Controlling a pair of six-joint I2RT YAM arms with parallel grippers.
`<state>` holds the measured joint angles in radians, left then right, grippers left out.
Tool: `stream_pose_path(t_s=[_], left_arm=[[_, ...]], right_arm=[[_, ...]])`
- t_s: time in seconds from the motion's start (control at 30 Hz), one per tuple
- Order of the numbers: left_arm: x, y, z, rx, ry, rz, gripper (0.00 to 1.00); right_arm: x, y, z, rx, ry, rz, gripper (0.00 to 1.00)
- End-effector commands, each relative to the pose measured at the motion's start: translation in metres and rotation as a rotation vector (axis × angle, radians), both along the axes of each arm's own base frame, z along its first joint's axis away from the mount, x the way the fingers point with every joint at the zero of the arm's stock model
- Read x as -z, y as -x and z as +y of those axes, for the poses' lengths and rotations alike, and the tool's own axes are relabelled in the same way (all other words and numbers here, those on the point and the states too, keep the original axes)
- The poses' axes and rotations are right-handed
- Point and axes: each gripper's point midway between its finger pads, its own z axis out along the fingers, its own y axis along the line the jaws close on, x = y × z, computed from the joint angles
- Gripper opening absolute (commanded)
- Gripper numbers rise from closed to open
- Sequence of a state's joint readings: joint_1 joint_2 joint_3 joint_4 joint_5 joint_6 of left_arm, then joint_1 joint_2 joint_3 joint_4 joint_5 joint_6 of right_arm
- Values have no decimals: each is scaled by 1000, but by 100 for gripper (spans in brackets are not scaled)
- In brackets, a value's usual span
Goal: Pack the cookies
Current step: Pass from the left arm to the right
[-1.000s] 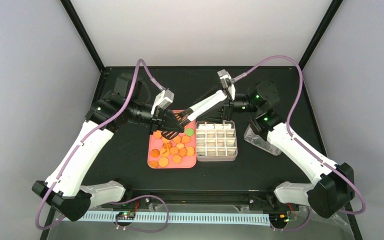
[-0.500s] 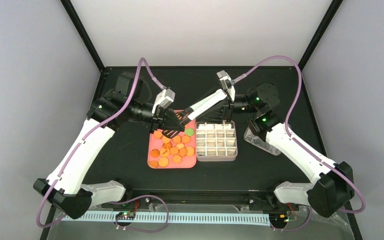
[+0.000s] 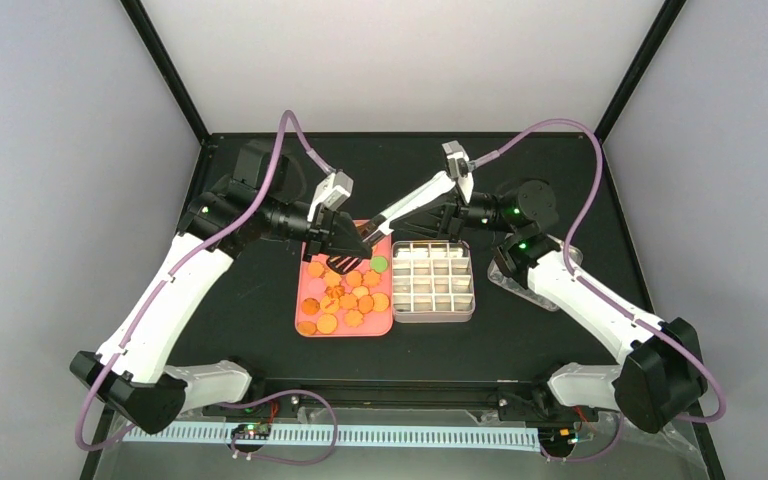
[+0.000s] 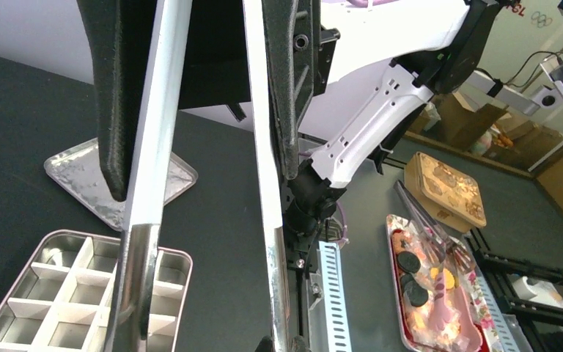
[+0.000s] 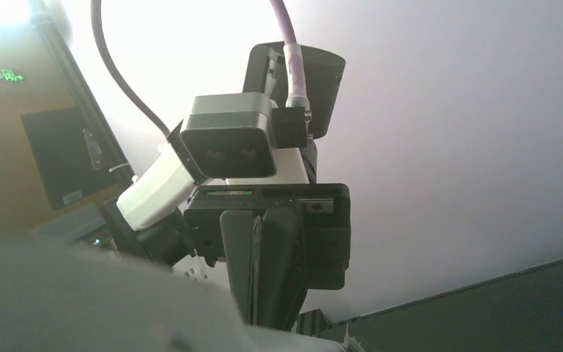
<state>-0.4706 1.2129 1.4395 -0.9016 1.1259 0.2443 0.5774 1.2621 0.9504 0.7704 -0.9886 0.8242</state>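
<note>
Several cookies [image 3: 345, 300], mostly orange with one green [image 3: 379, 264], lie on a pink tray [image 3: 301, 300]. Long tongs [image 3: 405, 212] with a white handle and dark tips slant over the tray's far end. My left gripper [image 3: 343, 240] is shut on their lower part. In the left wrist view both tong arms [image 4: 143, 242] run between my right gripper's fingers. My right gripper [image 3: 444, 200] sits at the handle's upper end, and its grip does not show. The right wrist view shows the left fingers [image 5: 278, 257] behind a pale blur.
A metal box divided into square compartments [image 3: 432, 280] stands right of the pink tray, also in the left wrist view [image 4: 59, 293]. A flat silver lid [image 3: 520, 280] lies under the right forearm. Beyond the table, another tray of cookies [image 4: 432, 286] shows.
The tongs and both wrists have shifted slightly up and to the right. The dark tips now sit a little farther back over the tray.
</note>
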Motion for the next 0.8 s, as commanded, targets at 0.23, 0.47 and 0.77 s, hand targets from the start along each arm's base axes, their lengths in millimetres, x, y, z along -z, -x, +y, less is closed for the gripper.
stream_pose_path(t_s=[0.23,0.47,0.77], left_arm=[[-14,-5,-2,-2,42,-57,2],[-10,-3,-1,-1,28,-62,2],[-9,-1,1,1,13,-79,3]], right_arm=[[-23,8,-1,7,-103,-29,34],[-18,9,-1,6,-89,-27,28],[-17,8,-1,17,-83,-22,19]])
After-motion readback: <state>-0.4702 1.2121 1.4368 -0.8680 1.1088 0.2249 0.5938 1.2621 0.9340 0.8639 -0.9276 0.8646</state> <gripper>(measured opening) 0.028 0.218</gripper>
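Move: The tongs hang between my hands: their middle is about 4 cm to my right hand's left, 1 cm back and slightly lower, with the arms between its open fingers. From my left hand that middle is some 6 cm right, 3 cm ahead and 3 cm up. Well below my right hand, roughly 38 cm down, the divided box sits about 8 cm ahead and 6 cm right, the cookie tray 8 cm ahead and 16 cm left. I close my right fingers on the two arms of the tongs from outside, roughly halving their gap and squeezing the arms together, while that hand rises about 1 cm and tips its fingertips up some 5 degrees. My left hand stays practically in place, still pinching one arm near its tip, its grip only easing at the end. ##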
